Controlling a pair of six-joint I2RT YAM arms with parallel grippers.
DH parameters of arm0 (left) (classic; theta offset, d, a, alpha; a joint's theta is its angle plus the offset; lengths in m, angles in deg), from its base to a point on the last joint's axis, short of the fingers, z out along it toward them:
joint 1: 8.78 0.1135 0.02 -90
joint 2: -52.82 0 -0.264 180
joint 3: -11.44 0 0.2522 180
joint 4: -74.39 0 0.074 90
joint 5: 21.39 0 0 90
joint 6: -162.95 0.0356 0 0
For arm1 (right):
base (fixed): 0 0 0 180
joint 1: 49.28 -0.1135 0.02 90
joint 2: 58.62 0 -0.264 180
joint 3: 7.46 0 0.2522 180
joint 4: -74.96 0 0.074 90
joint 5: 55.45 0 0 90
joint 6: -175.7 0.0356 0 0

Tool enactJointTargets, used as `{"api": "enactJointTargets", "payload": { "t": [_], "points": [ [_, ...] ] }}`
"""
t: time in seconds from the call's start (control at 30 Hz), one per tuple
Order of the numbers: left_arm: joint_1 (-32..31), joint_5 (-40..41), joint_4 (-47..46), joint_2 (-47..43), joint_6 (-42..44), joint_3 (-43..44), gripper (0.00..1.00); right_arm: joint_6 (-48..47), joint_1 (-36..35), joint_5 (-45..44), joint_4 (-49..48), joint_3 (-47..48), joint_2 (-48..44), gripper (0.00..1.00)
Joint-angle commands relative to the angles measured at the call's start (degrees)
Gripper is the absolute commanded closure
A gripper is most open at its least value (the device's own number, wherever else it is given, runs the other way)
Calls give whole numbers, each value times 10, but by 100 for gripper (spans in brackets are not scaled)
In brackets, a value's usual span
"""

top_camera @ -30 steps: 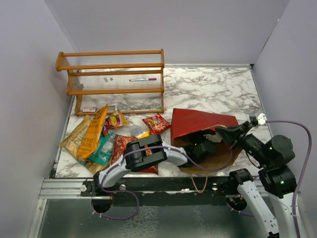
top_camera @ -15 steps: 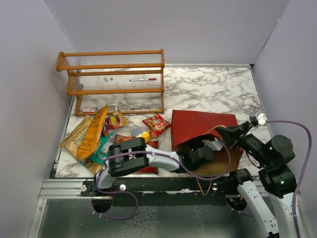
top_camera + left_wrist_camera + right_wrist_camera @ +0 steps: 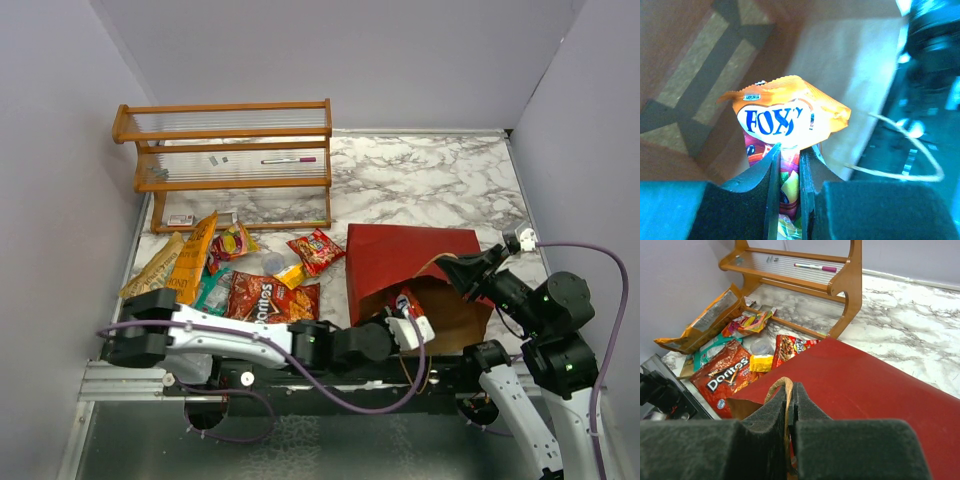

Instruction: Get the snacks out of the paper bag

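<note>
The dark red paper bag [image 3: 410, 255] lies on its side at the front right, its tan mouth facing the near edge. My right gripper [image 3: 452, 268] is shut on its twisted paper handle [image 3: 783, 386] and holds the mouth up; the bag's red side fills the lower right of the right wrist view [image 3: 875, 390]. My left gripper [image 3: 395, 330] is at the bag's mouth, shut on an orange and white "Fox's" packet [image 3: 790, 117], which also shows from above [image 3: 408, 305]. Kraft bag interior [image 3: 690, 75] lies behind it. Other snacks lie on the left: a Doritos bag [image 3: 258, 295], a red packet [image 3: 316, 248], and orange [image 3: 193, 258] and tan [image 3: 155, 265] packets.
A wooden shelf rack [image 3: 230, 150] with a pen stands at the back left. A small clear round container [image 3: 272, 263] sits among the packets. A loose bag handle [image 3: 405, 372] hangs over the front rail. Grey walls close in on the left, right and back.
My left arm has drawn back out of the bag toward the near edge, bringing the packet to the bag's mouth and uncovering the Doritos bag. My right gripper has kept still on the handle.
</note>
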State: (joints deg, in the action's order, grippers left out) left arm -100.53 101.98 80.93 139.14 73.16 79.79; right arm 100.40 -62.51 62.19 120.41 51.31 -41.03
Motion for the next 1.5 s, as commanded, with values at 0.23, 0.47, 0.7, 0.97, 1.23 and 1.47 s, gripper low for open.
{"api": "enactJointTargets", "payload": {
  "t": [0.23, 0.47, 0.7, 0.97, 1.23, 1.47],
  "points": [
    [-11, -188, 225, -293, -76, 88, 100, -3, -1, -11, -12, -4, 4, 98],
    [-9, 14, 392, -336, -87, 191, 100, -3, -1, -8, -12, -4, 9, 98],
    [-9, 344, 403, -345, -203, 110, 100, -3, -1, -10, -11, -4, 7, 98],
    [15, 309, 375, -337, -288, -22, 100, -3, -1, -8, -11, -5, 13, 98],
    [156, 219, 463, -207, -336, -17, 100, -3, -1, -9, -10, -4, 13, 98],
    [206, 137, 391, -179, -302, -57, 100, -2, -1, -11, -10, -5, 13, 98]
  ]
}}
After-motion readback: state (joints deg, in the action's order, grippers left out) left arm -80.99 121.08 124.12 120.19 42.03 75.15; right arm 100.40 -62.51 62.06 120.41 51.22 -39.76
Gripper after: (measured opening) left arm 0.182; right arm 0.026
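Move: The Foxy candy packet is already pinched in the left fingers at the paper bag's mouth. The Doritos bag it is carried to lies some 25 cm to the left, 7 cm ahead and 14 cm below; the yellow packet is about 22 cm left and 16 cm ahead, the red peanut snack 16 cm left and 22 cm ahead. From the right hand, which holds the paper bag's handle, the Doritos bag is about 35 cm left, level fore and aft, 27 cm down. Up first, easing back about 5 cm, the left hand lifts the Foxy packet some 24 cm clear of the paper bag's mouth while already swinging left. It then carries it left and forward and down again to nearly the starting height over the Doritos bag, wrist turning about 50 degrees counter-clockwise, grip kept. The right hand stays put on the handle. ##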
